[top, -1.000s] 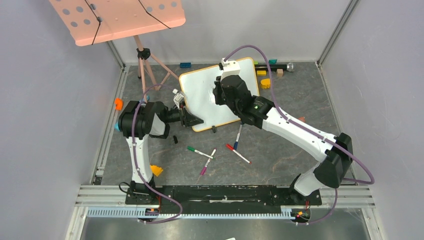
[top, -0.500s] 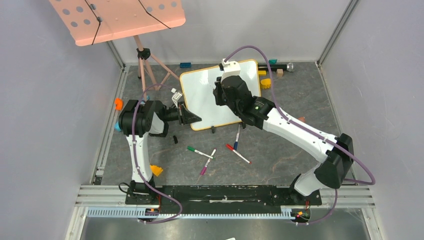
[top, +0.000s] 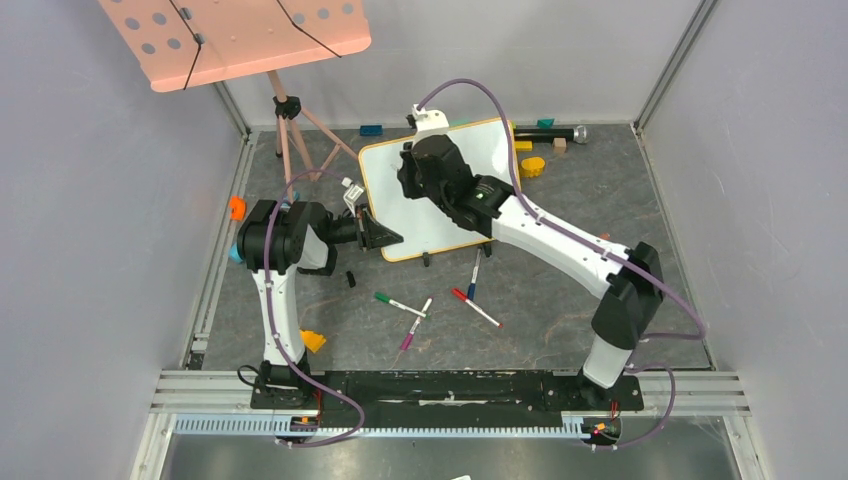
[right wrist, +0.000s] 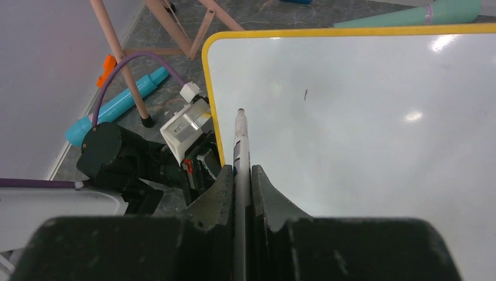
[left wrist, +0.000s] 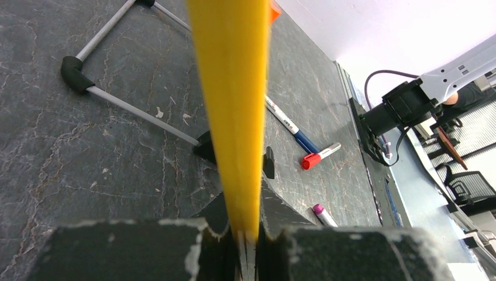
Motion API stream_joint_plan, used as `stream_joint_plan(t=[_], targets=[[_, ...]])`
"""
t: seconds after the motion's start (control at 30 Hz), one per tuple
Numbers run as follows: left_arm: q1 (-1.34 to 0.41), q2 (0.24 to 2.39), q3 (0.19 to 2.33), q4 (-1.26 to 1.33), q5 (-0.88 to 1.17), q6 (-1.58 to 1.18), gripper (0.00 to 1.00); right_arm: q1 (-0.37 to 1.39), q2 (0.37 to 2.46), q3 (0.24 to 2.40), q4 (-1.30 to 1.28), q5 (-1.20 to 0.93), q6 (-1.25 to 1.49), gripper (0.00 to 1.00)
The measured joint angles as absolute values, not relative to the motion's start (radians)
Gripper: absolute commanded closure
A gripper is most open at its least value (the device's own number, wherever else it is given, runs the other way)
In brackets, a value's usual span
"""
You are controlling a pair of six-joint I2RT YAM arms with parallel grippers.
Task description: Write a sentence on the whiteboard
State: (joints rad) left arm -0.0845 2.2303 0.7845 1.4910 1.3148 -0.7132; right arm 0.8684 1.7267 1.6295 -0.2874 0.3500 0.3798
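Observation:
The whiteboard (top: 400,215) stands tilted on the table, glossy white with a thin yellow rim (left wrist: 231,88). My left gripper (top: 385,236) is shut on the rim at its lower left edge, the jaws (left wrist: 248,234) pinching it from both sides. My right gripper (top: 415,172) hovers over the board's upper left part, shut on a white marker (right wrist: 240,140). The marker's tip points at the board face (right wrist: 362,146) close to the left rim. No sentence is in view; the face shows only one tiny dark speck (right wrist: 305,93).
Green (top: 398,303), pink (top: 414,326), red (top: 476,308) and blue (top: 475,275) markers lie in front of the board. A pink music stand (top: 240,35) with tripod legs (top: 300,140) stands at the back left. Small blocks (top: 530,166) sit behind the board, an orange piece (top: 236,207) at left.
My left gripper has closed onto the board's left edge. My right arm has carried the marker left and toward the board's top left corner.

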Motion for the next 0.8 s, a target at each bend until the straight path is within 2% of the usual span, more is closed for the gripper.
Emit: stream_joint_plan(t=[0.4,0.8], targets=[[-0.086,2.225,0.77,1.497,1.302,-0.715,0.91,0.873,1.881,1.781,-0.292,0.321,0.393,1.0],[-0.087,2.225,0.77,1.497,1.303,-0.717,0.91,0.873,1.958,1.834,-0.284,0.316,0.391,1.0]])
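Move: Upper-left part of the whiteboard: about 9 cm ahead of the right hand, 4 cm to its left and some 12 cm below, with the marker already held and pointing that way. The short ink mark is roughly 9 cm ahead, 3 cm to the right and 13 cm below; the teal tube lies on the table behind the board, about 19 cm ahead and 5 cm right. From the left hand, that upper-left part is some 11 cm ahead, 3 cm left and 9 cm up. Carrying the marker tip-first, the right hand sweeps about 5 cm left, with some 3 cm each forward and down, away from the short ink mark and in towards the board's upper-left part, slowing as it goes. The wrist hardly turns and the fingers stay shut on the marker; contact of the tip with the board can't be made out. The left hand stays in place, still pinching the board's left edge. ##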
